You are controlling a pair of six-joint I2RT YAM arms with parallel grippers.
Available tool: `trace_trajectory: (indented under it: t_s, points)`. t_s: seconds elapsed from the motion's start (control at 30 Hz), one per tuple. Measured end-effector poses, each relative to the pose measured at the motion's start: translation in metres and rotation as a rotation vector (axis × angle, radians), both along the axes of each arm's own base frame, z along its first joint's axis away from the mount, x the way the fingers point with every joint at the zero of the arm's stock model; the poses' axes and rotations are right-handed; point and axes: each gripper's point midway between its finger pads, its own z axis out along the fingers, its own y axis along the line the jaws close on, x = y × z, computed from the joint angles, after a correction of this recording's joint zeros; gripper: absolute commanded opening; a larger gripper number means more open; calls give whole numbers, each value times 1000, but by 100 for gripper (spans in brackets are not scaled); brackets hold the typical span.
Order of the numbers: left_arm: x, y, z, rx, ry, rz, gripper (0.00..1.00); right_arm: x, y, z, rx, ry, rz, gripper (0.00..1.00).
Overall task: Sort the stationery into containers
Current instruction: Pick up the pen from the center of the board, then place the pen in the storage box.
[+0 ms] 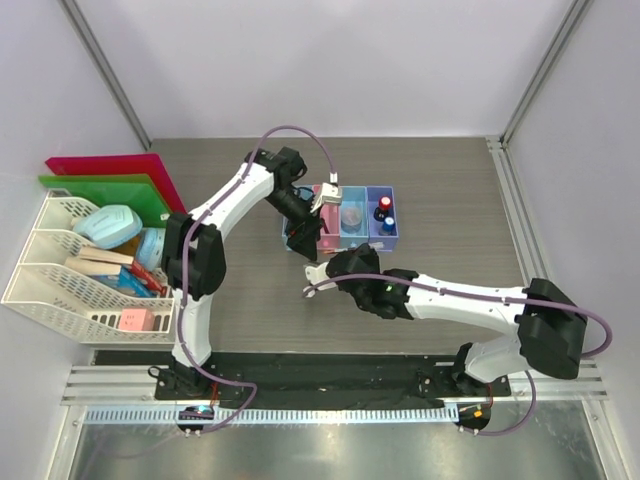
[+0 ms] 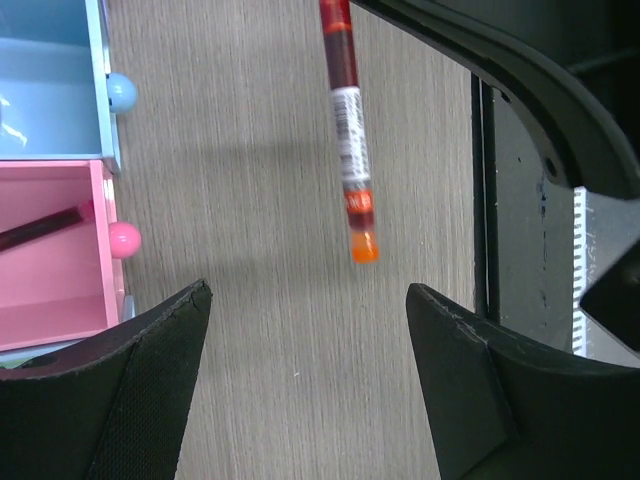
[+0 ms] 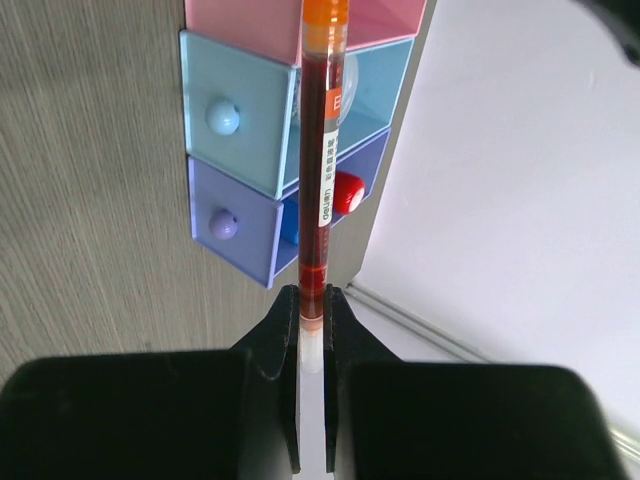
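Observation:
The containers (image 1: 352,232) are a row of joined small boxes at mid table. The pink box (image 2: 55,290) holds a thin dark pen (image 2: 40,228), and the purple box (image 3: 240,225) holds a red-capped bottle (image 1: 384,203) and a blue-capped bottle (image 1: 388,224). My right gripper (image 3: 312,292) is shut on the lower end of a red pen (image 3: 318,150) with an orange tip, which points toward my left gripper. That same pen (image 2: 347,130) hangs above the wood in front of my left gripper (image 2: 308,295), which is open and holds nothing. The left gripper (image 1: 298,238) hovers at the row's left end, hiding the leftmost box.
White mesh trays (image 1: 40,290) stand at the left edge with pale blue objects (image 1: 108,225) and a pink block (image 1: 133,320). Red (image 1: 100,163) and green (image 1: 100,186) folders lean behind them. The right arm (image 2: 540,100) crosses close to the left gripper.

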Motion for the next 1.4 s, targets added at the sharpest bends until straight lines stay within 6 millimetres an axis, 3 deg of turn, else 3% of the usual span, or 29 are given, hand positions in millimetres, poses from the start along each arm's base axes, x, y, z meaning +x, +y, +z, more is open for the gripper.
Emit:
trace_trajectory:
  t_s: [0.3,0.47,0.57,0.6,0.63,0.67,0.77,0.87,0.9,1.0,1.17,1.3,1.4]
  points:
    - [1,-1,-4,19,5,-1,78,2,17,3,-20,-15,13,1]
    - [0,-5,-1,24,-1,-2,68,2,29,4,-29,-21,22,1]
    - [-3,-7,-2,32,4,-8,40,2,36,6,-27,-25,28,1]
    - [-4,-7,-3,35,7,-9,20,2,38,7,-25,-27,32,1]
    - [-5,-7,-4,40,14,-10,8,2,40,8,-25,-30,32,1]
    - [-7,-7,-4,49,26,-7,0,2,40,8,-26,-31,32,1]
    - [-10,-7,-7,59,37,-14,0,2,40,7,-37,-32,31,1]
    - [-11,-7,-8,65,40,-13,0,2,40,6,-44,-31,30,22]
    - [-11,-7,-9,66,43,-11,0,2,40,6,-44,-31,30,41]
    - [-13,-6,-11,74,55,-7,0,2,41,8,-36,-35,28,66]
    - [-16,-3,-16,93,75,2,0,5,51,26,60,-41,2,87]
    - [-20,1,-16,104,96,19,0,8,57,46,200,3,-25,88]
    - [-26,7,-12,111,126,67,0,6,50,64,338,65,-43,89]
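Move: The pen, held crosswise in the right hand, has its middle about 10 cm to the left hand's right, 1 cm nearer the base and 1 cm lower; its free orange end reaches to some 3 cm from those open fingers. The pink bin is roughly 7 cm ahead of the left hand, 5 cm right and 10 cm below. From the right hand, the left gripper is about 14 cm left and the tub's light-blue bin 8 cm ahead, 3 cm left, 11 cm below. The left fingers close around the pen near its orange end after the right hand, still gripping the cap end, carries it about 4 cm left into their gap. The left hand only eases slightly back and down. Then the right fingers open wide and let go, and that hand rises some 5 cm, rolling its left side up about 15 degrees. ##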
